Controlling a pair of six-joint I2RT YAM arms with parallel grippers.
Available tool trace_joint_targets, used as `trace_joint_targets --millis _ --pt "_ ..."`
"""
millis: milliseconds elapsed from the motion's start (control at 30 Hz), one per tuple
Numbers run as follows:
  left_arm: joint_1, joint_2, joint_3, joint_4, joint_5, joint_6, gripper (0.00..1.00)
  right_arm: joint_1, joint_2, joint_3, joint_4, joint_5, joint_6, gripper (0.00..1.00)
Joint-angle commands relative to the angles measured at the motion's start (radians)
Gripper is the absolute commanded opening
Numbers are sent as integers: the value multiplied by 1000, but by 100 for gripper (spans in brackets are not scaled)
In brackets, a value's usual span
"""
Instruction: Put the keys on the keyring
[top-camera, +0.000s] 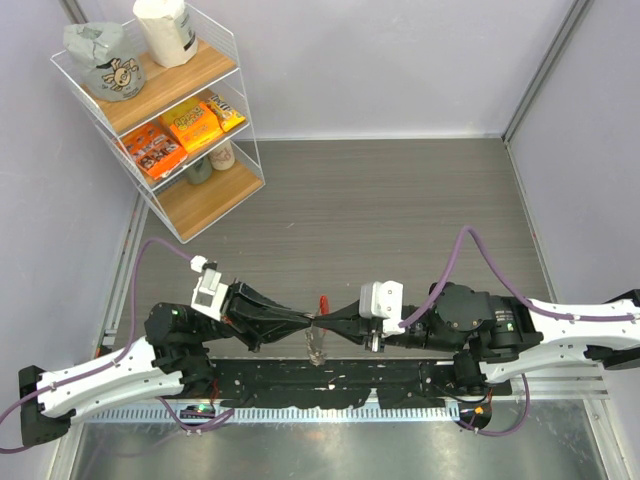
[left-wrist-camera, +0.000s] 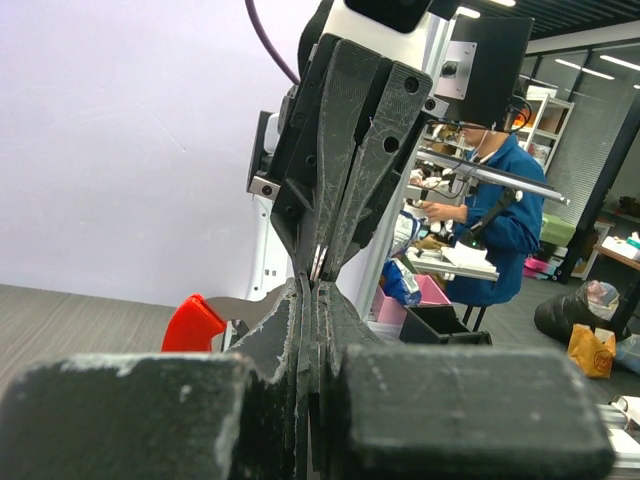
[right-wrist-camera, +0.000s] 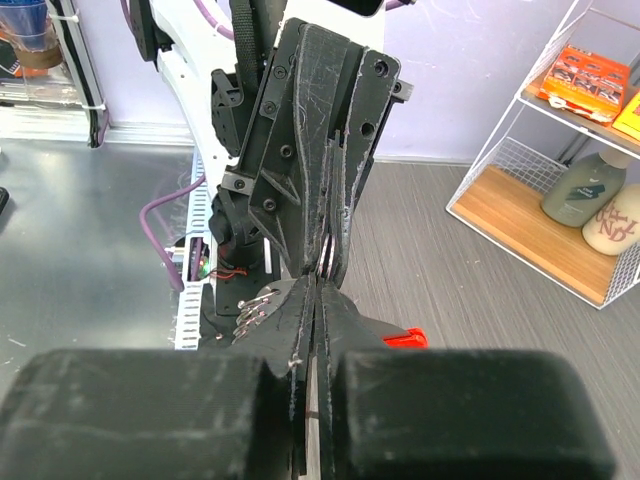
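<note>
My two grippers meet tip to tip high over the near edge of the table. The left gripper (top-camera: 308, 322) (left-wrist-camera: 318, 290) is shut on the keyring. The ring's red arc (left-wrist-camera: 195, 325) (top-camera: 322, 302) sticks out on one side of its tips. The right gripper (top-camera: 330, 322) (right-wrist-camera: 320, 285) faces it, also shut at the same spot. In the right wrist view the red arc (right-wrist-camera: 405, 338) shows on one side of its fingers and the silvery chain part (right-wrist-camera: 252, 310) on the other. That chain (top-camera: 317, 345) hangs below the tips. The keys are hidden.
A white wire shelf (top-camera: 160, 110) with bags, snack boxes and bottles stands at the back left, and its corner (right-wrist-camera: 560, 200) shows in the right wrist view. Below the grippers runs a black base rail (top-camera: 320, 385). Purple cables (top-camera: 470, 245) loop over both arms.
</note>
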Motion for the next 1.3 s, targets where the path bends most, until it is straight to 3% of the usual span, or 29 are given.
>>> trace_joint_targets --millis 0,167,400,633,967,1267 --pt "-4 -7 7 57 -7 0 0 13 12 40 47 29 -24 6" --pt "-3 -21 22 -16 -10 4 2 23 -14 33 36 45 -20 6" --pt "-4 -64 62 -156 30 49 38 26 -43 25 10 51 17 6" --pt "-3 -101 133 -375 36 145 54 26 -19 72 -80 48 66 5" --pt "-3 -41 252 -582 104 230 56 28 35 154 -268 -5 152 6" --pt "-3 42 309 -667 165 242 50 26 111 273 -403 -34 181 6"
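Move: The keyring is held where my fingertips meet, with its thin metal ring about 1 cm to the right of my left hand's pads and 1 cm to the left of my right hand's, level with both. From my left hand, the keyring's red part sits roughly 3 cm ahead, 1 cm right and 2 cm lower. Its chain hangs some 4 cm back, 1 cm right and 4 cm below. I keep my right fingers shut on the keyring's metal ring and open my left ones to a bit over half, letting go while that hand stays almost in place. Then both hands sink about 3 cm together, the right also easing back. Each tips its fingers downward, the left some 20 degrees, the right 15, so my open left fingers come around the keyring just under my right fingertips. ##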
